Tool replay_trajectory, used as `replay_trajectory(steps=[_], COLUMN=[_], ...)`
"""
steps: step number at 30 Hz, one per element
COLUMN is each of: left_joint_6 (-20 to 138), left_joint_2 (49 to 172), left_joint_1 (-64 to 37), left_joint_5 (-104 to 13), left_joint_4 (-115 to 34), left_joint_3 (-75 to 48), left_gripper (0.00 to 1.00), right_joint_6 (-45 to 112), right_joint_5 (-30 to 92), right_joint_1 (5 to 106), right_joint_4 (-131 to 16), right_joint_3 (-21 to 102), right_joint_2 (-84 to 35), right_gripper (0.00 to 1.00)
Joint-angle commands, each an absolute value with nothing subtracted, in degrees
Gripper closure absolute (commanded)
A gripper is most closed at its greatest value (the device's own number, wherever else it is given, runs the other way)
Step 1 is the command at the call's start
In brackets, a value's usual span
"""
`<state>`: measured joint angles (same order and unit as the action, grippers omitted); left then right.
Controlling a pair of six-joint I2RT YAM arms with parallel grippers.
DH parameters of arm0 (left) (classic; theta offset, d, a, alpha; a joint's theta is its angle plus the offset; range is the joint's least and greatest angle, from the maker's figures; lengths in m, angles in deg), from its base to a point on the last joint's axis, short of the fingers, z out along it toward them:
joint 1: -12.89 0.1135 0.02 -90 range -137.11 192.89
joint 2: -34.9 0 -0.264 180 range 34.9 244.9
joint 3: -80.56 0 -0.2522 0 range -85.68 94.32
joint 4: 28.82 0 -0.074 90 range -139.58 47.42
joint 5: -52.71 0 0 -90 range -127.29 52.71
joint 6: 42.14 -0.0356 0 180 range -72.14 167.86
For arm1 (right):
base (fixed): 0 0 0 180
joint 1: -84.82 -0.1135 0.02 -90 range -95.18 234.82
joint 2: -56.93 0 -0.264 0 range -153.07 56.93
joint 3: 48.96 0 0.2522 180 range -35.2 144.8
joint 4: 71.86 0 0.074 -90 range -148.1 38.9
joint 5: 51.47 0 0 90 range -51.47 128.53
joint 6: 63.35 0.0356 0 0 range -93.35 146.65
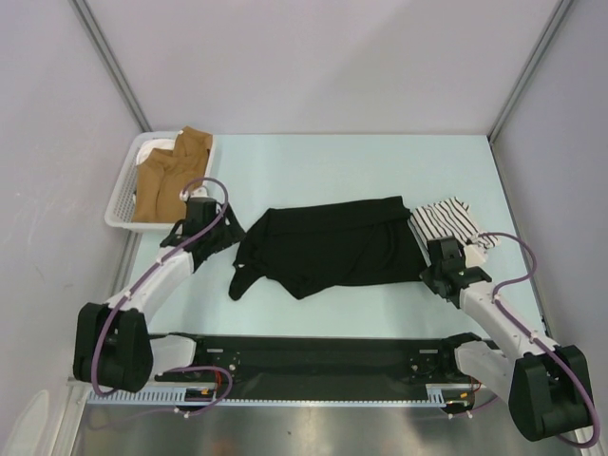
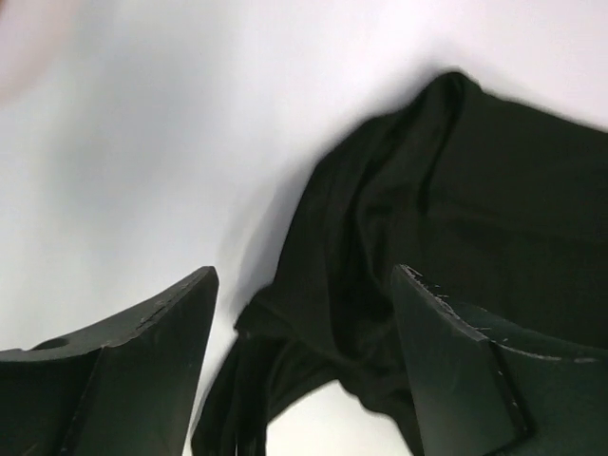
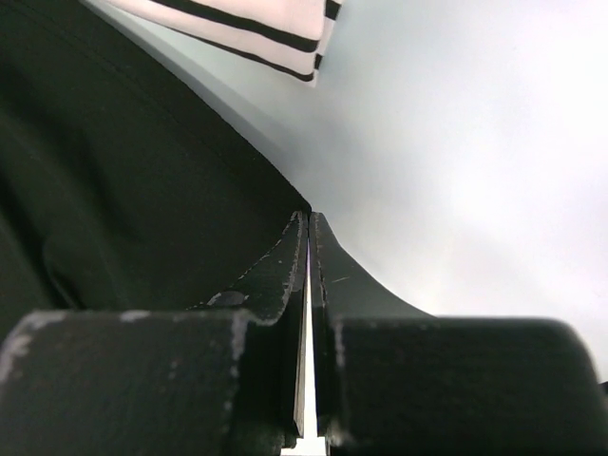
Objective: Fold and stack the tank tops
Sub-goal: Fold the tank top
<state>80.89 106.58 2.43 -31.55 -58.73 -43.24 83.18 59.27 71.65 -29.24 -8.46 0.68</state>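
The black tank top (image 1: 332, 242) lies spread and rumpled across the middle of the table. One strap trails toward the near left. The striped tank top (image 1: 446, 220) lies folded beside its right end. My left gripper (image 1: 214, 237) hovers open at the black top's left edge. In the left wrist view the black cloth (image 2: 456, 190) shows between and beyond the wide-apart fingers of the left gripper (image 2: 304, 275). My right gripper (image 1: 439, 261) sits at the top's right edge. In the right wrist view the right gripper (image 3: 309, 217) is shut, its tips meeting right on the hem of the black top (image 3: 114, 190), with the striped top (image 3: 256, 19) beyond.
A white basket (image 1: 119, 204) holding brown cloth (image 1: 166, 180) stands at the back left, just beyond the left arm. Grey walls enclose the table on three sides. A black rail (image 1: 313, 356) runs along the near edge between the arm bases.
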Motion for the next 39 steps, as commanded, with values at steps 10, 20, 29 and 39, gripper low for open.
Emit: replay_trajectory(steps=[10, 20, 29, 39], left_joint_6=[79.41, 76.95, 76.51, 76.60], left_joint_2=[106.26, 115.95, 123.39, 137.82], left_joint_1=[-5.48, -0.84, 9.02, 12.43], left_joint_5=[-34.83, -30.61, -28.15, -20.95], left_joint_4=[-62.36, -62.88, -67.81, -74.84], left_joint_3=[-44.55, -38.75, -24.62, -10.45], left_gripper=[0.23, 1.00, 1.00, 0.99], right_joint_6=[82.64, 82.81, 84.57, 84.66], right_joint_5=[60.25, 59.72, 59.28, 57.61], right_joint_1=[72.42, 72.51, 73.13, 74.88], right_joint_4=[-31.47, -30.33, -27.69, -26.55], right_joint_3=[-9.19, -9.36, -11.73, -13.85], right_joint_2=[-0.20, 1.38, 4.64, 6.31], right_gripper=[1.00, 1.00, 1.00, 1.00])
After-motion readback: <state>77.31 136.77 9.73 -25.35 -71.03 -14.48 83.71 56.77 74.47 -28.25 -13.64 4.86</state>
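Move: The black tank top's loose left edge, open and bunched, lies about 4 cm back and 4 cm to the right of the open left hand, some 6 cm below. The basket's middle is roughly 16 cm ahead and 20 cm to that hand's left. The right hand still holds the top's near right corner; from it, that left edge lies about 42 cm left and 6 cm ahead, while the folded striped top is some 14 cm ahead and 7 cm to the right. The left fingers pinch shut on the tank top's bunched left edge after the hand swings about 4 cm back and right and sinks nearly 6 cm. Still gripping, the hand lifts a little and draws the cloth some 12 cm forward and 10 cm left, to beside the basket wall, turning counter-clockwise and dipping again late. The right hand keeps its shut grip on the corner, then eases a couple of centimetres back and down. ##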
